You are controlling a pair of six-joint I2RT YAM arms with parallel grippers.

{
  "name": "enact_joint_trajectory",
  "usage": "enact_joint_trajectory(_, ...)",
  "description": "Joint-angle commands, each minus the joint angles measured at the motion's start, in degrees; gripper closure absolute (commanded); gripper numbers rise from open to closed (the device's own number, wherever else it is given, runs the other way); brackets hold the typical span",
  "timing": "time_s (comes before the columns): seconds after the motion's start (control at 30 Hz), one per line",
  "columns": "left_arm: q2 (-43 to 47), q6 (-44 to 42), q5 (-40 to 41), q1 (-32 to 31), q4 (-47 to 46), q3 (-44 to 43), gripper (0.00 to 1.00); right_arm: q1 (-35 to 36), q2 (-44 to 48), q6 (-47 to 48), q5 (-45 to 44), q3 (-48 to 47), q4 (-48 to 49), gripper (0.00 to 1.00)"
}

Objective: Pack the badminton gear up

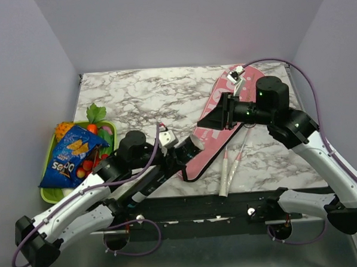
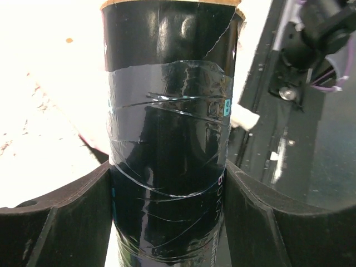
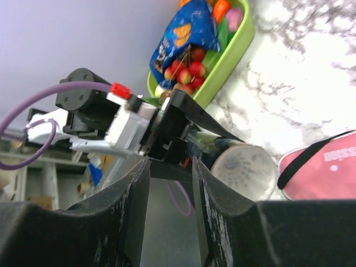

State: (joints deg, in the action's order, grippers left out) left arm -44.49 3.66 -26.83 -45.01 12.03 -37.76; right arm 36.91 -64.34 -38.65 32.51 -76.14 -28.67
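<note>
A long black tube (image 1: 188, 151) lies slanted above the table's front edge, and my left gripper (image 1: 178, 154) is shut on it. In the left wrist view the tube (image 2: 167, 128) fills the gap between both fingers (image 2: 55, 217). Its upper end sits next to the lower end of the pink bag (image 1: 226, 128), which lies diagonally across the marble. Two rackets (image 1: 225, 170) with white handles rest just right of the bag. My right gripper (image 1: 209, 121) hovers over the bag, open and empty (image 3: 169, 183). The right wrist view shows the tube's white end cap (image 3: 245, 167) and the bag (image 3: 328, 167).
A green tray (image 1: 50, 191) of toy fruit stands at the left edge with a blue snack packet (image 1: 69, 157) lying on it. A small white part (image 1: 235, 76) sits on my right gripper. Grey walls enclose the table on three sides.
</note>
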Motion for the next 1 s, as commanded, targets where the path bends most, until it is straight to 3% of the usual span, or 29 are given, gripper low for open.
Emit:
enact_joint_trajectory(0.0,-8.8,-6.6,2.4,3.2,2.7,-7.7,1.0,0.1,1.8,4.1,-11.8,-4.9,-10.5,0.55)
enact_joint_trajectory(0.13,-21.6,-11.7,-5.5,13.7,1.9,-18.2,1.0,0.2,4.6,5.9,-18.1,-5.7,-12.3,0.55)
enact_joint_trajectory(0.2,-26.6,-15.1,-5.9,15.1,4.6,-23.5,1.0,0.1,4.8,6.6,-18.4,-6.2,-13.3,0.55)
enact_joint_trajectory(0.4,-49.0,-26.5,-6.0,17.0,17.3,-51.8,1.0,0.1,6.2,8.0,-19.5,-5.6,-14.8,0.55)
enact_joint_trajectory(0.53,-64.0,-27.9,-5.5,19.5,22.7,-77.3,1.0,0.0,7.6,8.3,-21.3,-4.1,-14.8,0.55)
enact_joint_trajectory(0.57,-69.1,-27.7,-5.2,20.2,23.0,-80.3,1.0,0.0,7.6,8.4,-21.6,-3.4,-14.6,0.53)
enact_joint_trajectory(0.67,-73.4,-22.7,-6.0,23.7,15.0,-82.5,1.0,-0.1,7.6,8.2,-22.7,-2.5,-14.3,0.53)
enact_joint_trajectory(0.77,-79.7,-22.8,-1.5,24.9,15.0,-89.1,1.0,-0.3,7.6,7.3,-24.5,-0.8,-13.3,0.53)
enact_joint_trajectory(0.97,-87.0,-21.4,7.0,27.3,4.1,-89.1,1.0,-0.3,5.9,7.1,-26.9,0.8,-12.6,0.52)
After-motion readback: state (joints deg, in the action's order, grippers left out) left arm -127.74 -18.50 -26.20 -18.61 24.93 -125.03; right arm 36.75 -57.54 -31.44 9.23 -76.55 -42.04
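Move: The black shuttlecock tube is already in the left hand, and the bare marble at the rear left of the table lies about 42 cm straight ahead of that hand and some 17 cm below. The middle of the pink racket bag is roughly 15 cm ahead and 27 cm to its right; the green produce basket is about level with it, 53 cm left. From the right hand, that bare patch is about 28 cm ahead, 12 cm left and 30 cm below. The tube, still gripped, is swept forward by the left arm about 42 cm to over the bare rear of the table, arching some 8 cm up and then back down nearly to its starting height, while the wrist turns counter-clockwise and rolls. The empty right hand backs off about 7 cm to the right, away from the tube, swinging some 20 degrees clockwise and dipping slightly at the end. ##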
